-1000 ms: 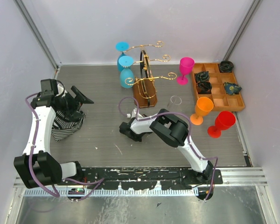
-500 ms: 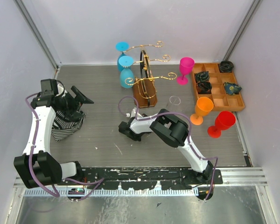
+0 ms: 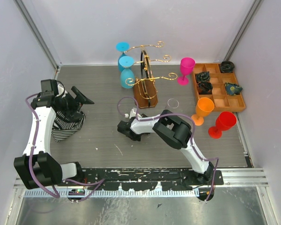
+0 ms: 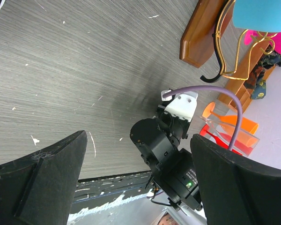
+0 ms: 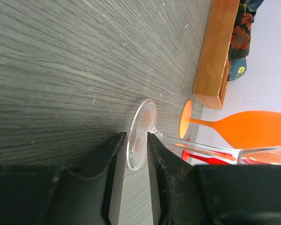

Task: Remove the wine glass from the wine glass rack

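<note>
The wine glass (image 3: 173, 102) is clear and off the wine glass rack (image 3: 145, 91), a gold wire stand on a brown wooden base. In the right wrist view its round foot (image 5: 140, 133) sits slightly tilted between the fingers of my right gripper (image 5: 135, 136). The jaws are parted a little wider than the foot. Its stem runs off toward the orange glass (image 5: 253, 129). The right arm (image 3: 171, 131) is folded low over the table. My left gripper (image 4: 138, 140) is wide open and holds nothing, far left above a striped cloth (image 3: 65, 124).
Two blue glasses (image 3: 127, 77) hang upside down on the rack. A pink glass (image 3: 187, 65), an orange glass (image 3: 204, 108) and a red glass (image 3: 225, 121) stand at the right. Behind them is the orange-brown compartment tray (image 3: 220, 86).
The right jaws have parted slightly around the glass foot. The right wrist and the clear glass rim have shifted a little to the left. The left arm has not moved.
</note>
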Robot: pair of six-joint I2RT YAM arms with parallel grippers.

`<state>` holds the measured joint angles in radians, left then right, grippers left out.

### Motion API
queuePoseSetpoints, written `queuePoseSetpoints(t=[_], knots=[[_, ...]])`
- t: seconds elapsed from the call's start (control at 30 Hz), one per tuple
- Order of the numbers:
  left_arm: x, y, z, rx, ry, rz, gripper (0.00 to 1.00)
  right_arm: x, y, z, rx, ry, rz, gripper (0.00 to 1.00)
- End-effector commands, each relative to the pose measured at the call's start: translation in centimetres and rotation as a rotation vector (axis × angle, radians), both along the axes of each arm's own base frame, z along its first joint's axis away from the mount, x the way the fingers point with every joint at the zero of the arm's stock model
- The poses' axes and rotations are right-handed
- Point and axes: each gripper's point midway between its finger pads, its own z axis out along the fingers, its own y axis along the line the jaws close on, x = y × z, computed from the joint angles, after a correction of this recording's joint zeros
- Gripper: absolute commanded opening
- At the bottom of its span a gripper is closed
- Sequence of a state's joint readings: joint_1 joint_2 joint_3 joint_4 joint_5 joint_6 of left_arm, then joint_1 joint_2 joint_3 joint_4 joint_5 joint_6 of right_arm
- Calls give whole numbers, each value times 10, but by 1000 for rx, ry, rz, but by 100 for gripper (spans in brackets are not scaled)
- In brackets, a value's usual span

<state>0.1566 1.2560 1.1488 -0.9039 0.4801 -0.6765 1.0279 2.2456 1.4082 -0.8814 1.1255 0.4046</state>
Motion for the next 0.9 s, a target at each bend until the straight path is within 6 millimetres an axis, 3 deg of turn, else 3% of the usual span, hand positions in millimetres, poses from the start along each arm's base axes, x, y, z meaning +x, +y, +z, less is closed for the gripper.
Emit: queuePoseSetpoints(t=[0.0, 0.37, 0.6, 0.73, 0.87], knots=[[2, 1, 9, 4, -24, -12, 99, -27, 62, -63, 406, 198, -31, 33], [2, 0, 8, 1, -24, -13, 99, -41, 94, -61, 540, 312, 24, 36], [2, 0, 8, 2, -24, -13, 99, -44, 107, -47, 593, 349, 50, 29], [1, 5, 9, 32, -32, -4, 99, -52, 129, -15, 679, 371, 112, 3], [2, 9, 10, 56, -35, 6, 99, -72, 167, 34, 847, 443, 204, 1]])
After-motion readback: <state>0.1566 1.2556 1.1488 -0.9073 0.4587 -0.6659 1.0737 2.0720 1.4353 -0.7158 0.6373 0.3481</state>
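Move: The clear wine glass stands upright with its foot at the right fingertips, its middle about 3 cm ahead, 2 cm right and 8 cm above the hand. The orange glass is roughly 14 cm right and 3 cm ahead, the red one 22 cm right and 3 cm back; the rack stands some 12 cm ahead and 8 cm left. From the left hand the clear glass lies about 28 cm right, level with it, 8 cm lower. The right hand draws left about 9 cm off the clear glass's foot, then also back, rolling some 30 degrees, fingers shutting. ##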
